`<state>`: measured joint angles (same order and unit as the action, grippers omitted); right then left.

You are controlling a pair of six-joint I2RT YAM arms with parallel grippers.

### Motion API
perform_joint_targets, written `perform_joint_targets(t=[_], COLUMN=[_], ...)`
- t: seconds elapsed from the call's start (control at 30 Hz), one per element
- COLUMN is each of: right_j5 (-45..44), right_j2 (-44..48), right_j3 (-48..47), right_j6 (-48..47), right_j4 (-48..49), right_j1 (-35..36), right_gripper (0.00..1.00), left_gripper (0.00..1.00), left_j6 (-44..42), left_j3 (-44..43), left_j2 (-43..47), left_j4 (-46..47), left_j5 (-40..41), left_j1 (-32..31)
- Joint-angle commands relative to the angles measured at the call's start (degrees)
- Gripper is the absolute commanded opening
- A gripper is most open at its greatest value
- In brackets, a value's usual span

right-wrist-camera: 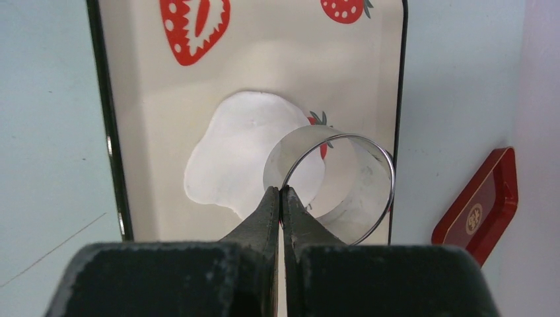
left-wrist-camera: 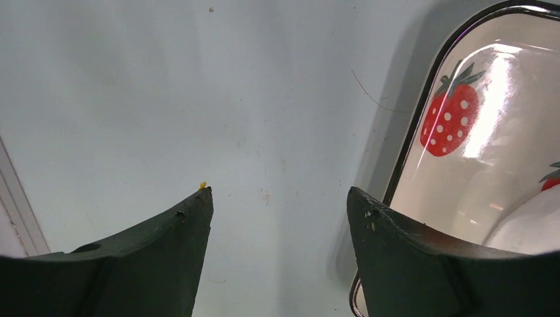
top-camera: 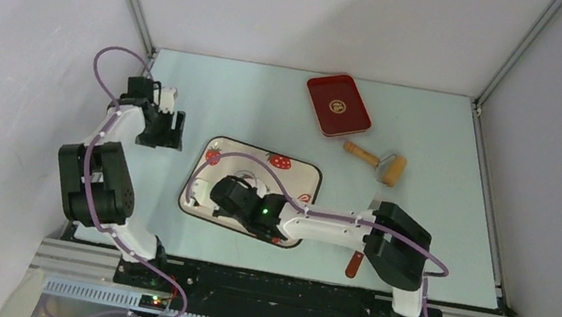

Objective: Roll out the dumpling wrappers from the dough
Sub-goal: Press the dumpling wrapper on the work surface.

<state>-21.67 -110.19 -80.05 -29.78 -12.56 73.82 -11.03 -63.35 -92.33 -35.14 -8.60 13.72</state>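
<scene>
The dough (right-wrist-camera: 238, 152) lies rolled flat, a white uneven sheet on the strawberry-print tray (right-wrist-camera: 145, 99). My right gripper (right-wrist-camera: 281, 191) is shut on the near rim of a silvery round ring cutter (right-wrist-camera: 370, 198). The cutter overlaps the dough's right edge; whether it touches the dough I cannot tell. From above, the right gripper (top-camera: 211, 194) hangs over the tray (top-camera: 301, 175) and hides the dough. My left gripper (left-wrist-camera: 280, 195) is open with nothing between its fingers, over bare table just left of the tray (left-wrist-camera: 475, 132). No separate dumpling wrappers are in view.
A red tray (top-camera: 338, 103) sits at the back right of the table, with a wooden roller (top-camera: 376, 159) just in front of it. A red-handled tool (top-camera: 354, 264) lies near the right arm's base. Frame posts and white walls close in the table on three sides.
</scene>
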Motion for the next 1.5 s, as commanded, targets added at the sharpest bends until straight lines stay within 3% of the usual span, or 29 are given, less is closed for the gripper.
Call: perform_joint_targets(t=[0.0,1.47], right_j5=[-2.2,1.2], right_j2=[0.3,-5.8], right_j3=[0.4,2.9], right_j6=[1.5,4.3], right_j4=[2.0,6.1], right_j1=[1.7,0.4], right_gripper=[0.00,0.00], left_gripper=[0.79,0.79], left_j6=[-0.4,0.1], left_j3=[0.5,0.8], left_j2=[2.7,3.0], left_j4=[1.3,1.5], left_j5=[-1.8,-3.5], left_j1=[0.9,2.5])
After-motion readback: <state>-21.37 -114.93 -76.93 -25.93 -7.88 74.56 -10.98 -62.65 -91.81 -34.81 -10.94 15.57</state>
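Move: The right hand, with the glass cup pinched at its rim, hangs almost straight over the dough wrapper, which is about 10 cm below, 1 cm ahead and 1 cm to the left. The strawberry tray under it is centred 2 cm ahead of this hand. From the wrapper, the red tray lies some 30 cm farther out and 21 cm right, the rolling pin 17 cm out and 34 cm right. From the left hand the wrapper is roughly 25 cm right, 10 cm back and 7 cm down. Still pinching the glass cup's rim between shut fingers, the right hand first eases back a good centimetre, then lowers the cup about 4 cm towards the wrapper. There it nearly pauses, slips forward a little and sinks about 1 cm more, with the wrist hardly turning. Whether the cup's bottom touches the dough can't be seen. ##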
